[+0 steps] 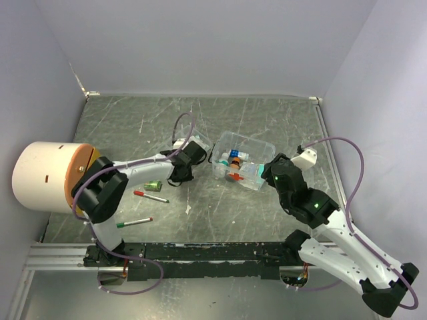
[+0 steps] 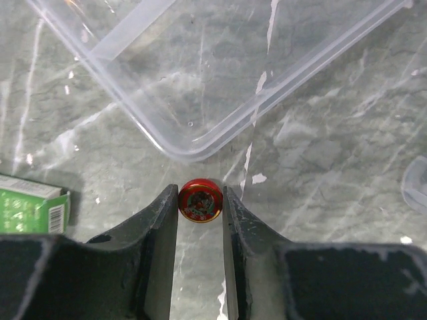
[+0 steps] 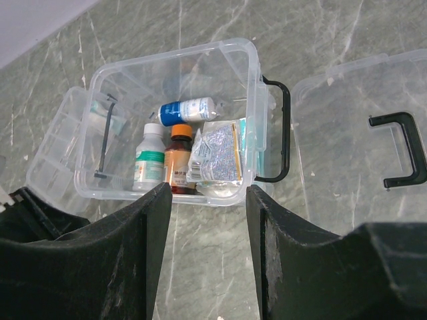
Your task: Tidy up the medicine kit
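The clear plastic medicine box (image 1: 239,160) stands mid-table. In the right wrist view the box (image 3: 253,87) holds a white bottle (image 3: 152,159), an amber bottle with an orange cap (image 3: 179,157), a lying blue-and-white bottle (image 3: 190,109) and a foil packet (image 3: 217,153). My left gripper (image 1: 181,175) is just left of the box; its fingers (image 2: 200,203) are shut on a small round red tin (image 2: 200,201), low over the table. My right gripper (image 3: 208,193) is open and empty, just short of the box's near wall; it also shows from above (image 1: 270,175).
A clear lid with a black handle (image 3: 407,150) lies right of the box. A clear tray corner (image 2: 200,73) lies ahead of the left fingers. A green carton (image 1: 153,186), a red pen (image 1: 150,196) and a green pen (image 1: 135,222) lie left. A large white roll (image 1: 50,175) stands far left.
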You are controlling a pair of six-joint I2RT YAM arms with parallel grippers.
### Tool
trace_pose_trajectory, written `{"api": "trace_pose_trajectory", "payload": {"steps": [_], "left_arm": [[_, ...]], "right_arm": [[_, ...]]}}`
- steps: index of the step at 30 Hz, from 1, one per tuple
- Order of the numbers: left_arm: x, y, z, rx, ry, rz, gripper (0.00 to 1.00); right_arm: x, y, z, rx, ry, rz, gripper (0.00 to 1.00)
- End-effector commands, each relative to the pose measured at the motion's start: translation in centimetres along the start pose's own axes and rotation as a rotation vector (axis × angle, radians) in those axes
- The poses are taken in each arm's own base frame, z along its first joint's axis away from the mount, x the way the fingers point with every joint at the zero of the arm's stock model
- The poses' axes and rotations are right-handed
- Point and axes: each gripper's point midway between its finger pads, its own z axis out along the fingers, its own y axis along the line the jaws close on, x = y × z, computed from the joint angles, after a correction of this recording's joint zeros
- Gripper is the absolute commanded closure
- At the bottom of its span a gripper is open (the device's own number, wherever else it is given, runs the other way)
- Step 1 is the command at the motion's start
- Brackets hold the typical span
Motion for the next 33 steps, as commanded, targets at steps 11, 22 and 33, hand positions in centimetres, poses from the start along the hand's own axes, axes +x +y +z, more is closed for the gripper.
{"api": "trace_pose_trajectory", "payload": {"steps": [11, 22, 33], "left_arm": [[-10.0, -0.4, -6.2, 0.029, -0.238, -0.049, 0.66], [-17.2, -1.0, 0.0, -0.003, -0.214, -0.115, 0.66], [-18.6, -0.8, 5.1, -0.019, -0.177, -0.134, 0.66]], "right_arm": [[-0.5, -0.1, -0.3, -0.010, -0.022, 0.029, 0.52], [-0.5, 0.2, -0.4, -0.025, -0.020, 0.042, 0.52], [0.5, 0.5, 0.2, -0.022, 0.007, 0.023, 0.52]]}}
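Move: The left hand already pinches the small red round item at table level. The divided tray's middle lies about 13 cm ahead of it and 2 cm left, its near corner just beyond the fingers. The clear box stands some 20 cm right and 8 cm ahead; the green box is 12 cm left, 3 cm back. From the idle right hand the tray is roughly 19 cm ahead, 26 cm left and 20 cm below. Left hand lifts the pinched red item about 12 cm, carries it 17 cm forward, then sinks over the tray. ##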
